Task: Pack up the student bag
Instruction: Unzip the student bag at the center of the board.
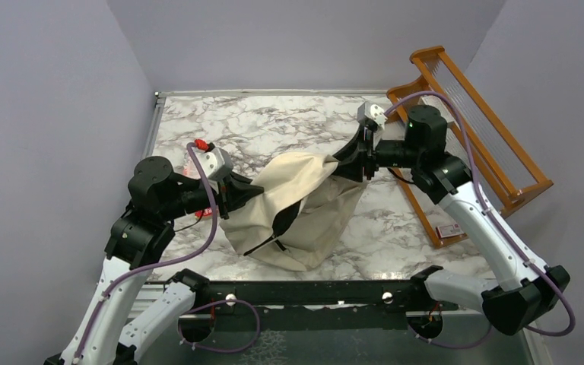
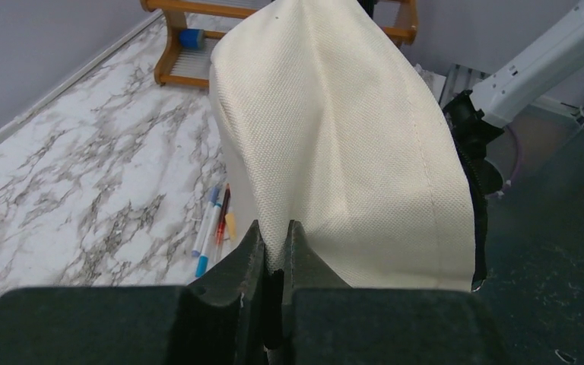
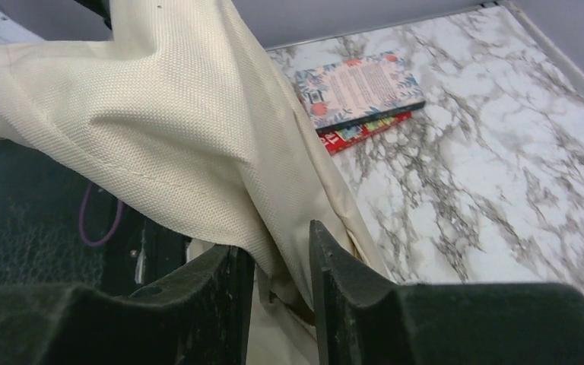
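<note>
The student bag (image 1: 296, 205), a cream fabric backpack with a black zipper, hangs slumped between both arms above the marble table (image 1: 274, 122). My left gripper (image 1: 237, 192) is at the bag's left end. In the left wrist view it (image 2: 274, 242) is shut on a fold of the bag (image 2: 334, 137). My right gripper (image 1: 355, 156) is at the bag's upper right corner. In the right wrist view its jaws (image 3: 275, 242) stand apart, with the bag's cloth (image 3: 167, 114) draped loosely between them.
Several pens (image 2: 214, 228) lie on the marble beside the bag. Two stacked books (image 3: 359, 93) lie further off. A wooden rack (image 1: 471, 129) stands at the right edge, with a small flat item (image 1: 449, 229) by its foot. Grey walls close in the table.
</note>
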Robot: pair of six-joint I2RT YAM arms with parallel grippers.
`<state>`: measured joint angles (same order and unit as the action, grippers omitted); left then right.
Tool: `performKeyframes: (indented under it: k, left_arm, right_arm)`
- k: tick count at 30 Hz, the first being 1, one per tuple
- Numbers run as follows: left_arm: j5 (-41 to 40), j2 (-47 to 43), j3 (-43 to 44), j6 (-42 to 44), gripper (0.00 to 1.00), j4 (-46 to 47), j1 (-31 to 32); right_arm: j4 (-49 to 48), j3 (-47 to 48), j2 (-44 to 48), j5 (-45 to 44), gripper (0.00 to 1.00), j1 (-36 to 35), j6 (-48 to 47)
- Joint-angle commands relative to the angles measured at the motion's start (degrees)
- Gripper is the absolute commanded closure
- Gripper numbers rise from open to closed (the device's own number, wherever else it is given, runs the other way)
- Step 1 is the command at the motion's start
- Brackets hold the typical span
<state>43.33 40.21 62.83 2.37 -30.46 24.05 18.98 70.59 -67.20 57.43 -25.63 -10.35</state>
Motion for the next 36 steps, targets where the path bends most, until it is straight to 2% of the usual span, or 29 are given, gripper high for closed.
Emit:
performKeyframes:
  k: [1, 4, 10, 13, 17, 22, 25, 31, 36]
  left_arm:
    - [-8.36, -0.14, 0.89, -3.39, 1.00, 1.87, -0.15]
    - [-10.17, 0.60, 0.92, -5.95, 1.00, 3.92, -0.15]
    - [-11.78, 2.36, 0.70, -10.81, 1.00, 8.85, -0.15]
    - [-12.32, 3.50, 1.27, -13.26, 1.00, 10.94, -0.13]
    - [-11.96, 4.97, 2.28, -14.38, 1.00, 12.51, -0.15]
    - [-12.04, 5.23, 1.79, -14.76, 1.00, 14.14, -0.15]
    - [-12.04, 5.06, 1.22, -14.76, 1.00, 14.81, -0.15]
    - [-12.28, 5.31, 0.33, -14.70, 1.00, 14.99, -0.15]
    - [-12.73, 5.98, 0.06, -14.33, 1.00, 15.14, -0.17]
  right_arm:
    - [-5.21, -3.92, 6.52, -14.91, 0.58, -0.30, 9.89]
    - [-3.01, -6.19, 10.70, -22.58, 0.47, -0.30, 14.00]
    - [2.29, -8.69, 17.57, -32.20, 0.35, -0.30, 20.22]
    - [3.35, -8.78, 18.86, -31.84, 0.32, -0.32, 25.98]
    - [3.49, -8.24, 18.87, -30.12, 0.30, -0.30, 38.26]
    - [-1.02, -10.04, 17.76, -24.13, 0.27, -0.31, 51.10]
    - [-5.33, -12.46, 17.82, -24.03, 0.24, -0.32, 58.04]
    - [-9.62, -12.71, 15.85, -24.41, 0.20, -3.08, 62.82]
    - [-10.90, -10.83, 12.26, -29.96, 0.18, -11.86, 63.26]
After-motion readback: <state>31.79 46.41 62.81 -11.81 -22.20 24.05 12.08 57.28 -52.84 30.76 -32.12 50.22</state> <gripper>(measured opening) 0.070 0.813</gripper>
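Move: Just behind and below the hands, the student bag's dark, half-open zip opening lies some 13 cm to the left of the right hand, 11 cm back and about 8 cm lower. From the left hand, which already pinches the bag's left flap, it is about 7 cm to the right, 4 cm back and 8 cm below. The pens lie on the table some 22 cm ahead of the right hand, 5 cm to its left and 31 cm below. Letting go of the bag's right side, the right hand opens wide and draws off about 6 cm to the right while swinging some 30 degrees clockwise, then rolls steeply about its fingers, forward side down, and comes back left about 5 cm towards the zip opening. Meanwhile the left hand keeps its pinch on the flap and pulls it forward about 5 cm, turning slightly counter-clockwise. ##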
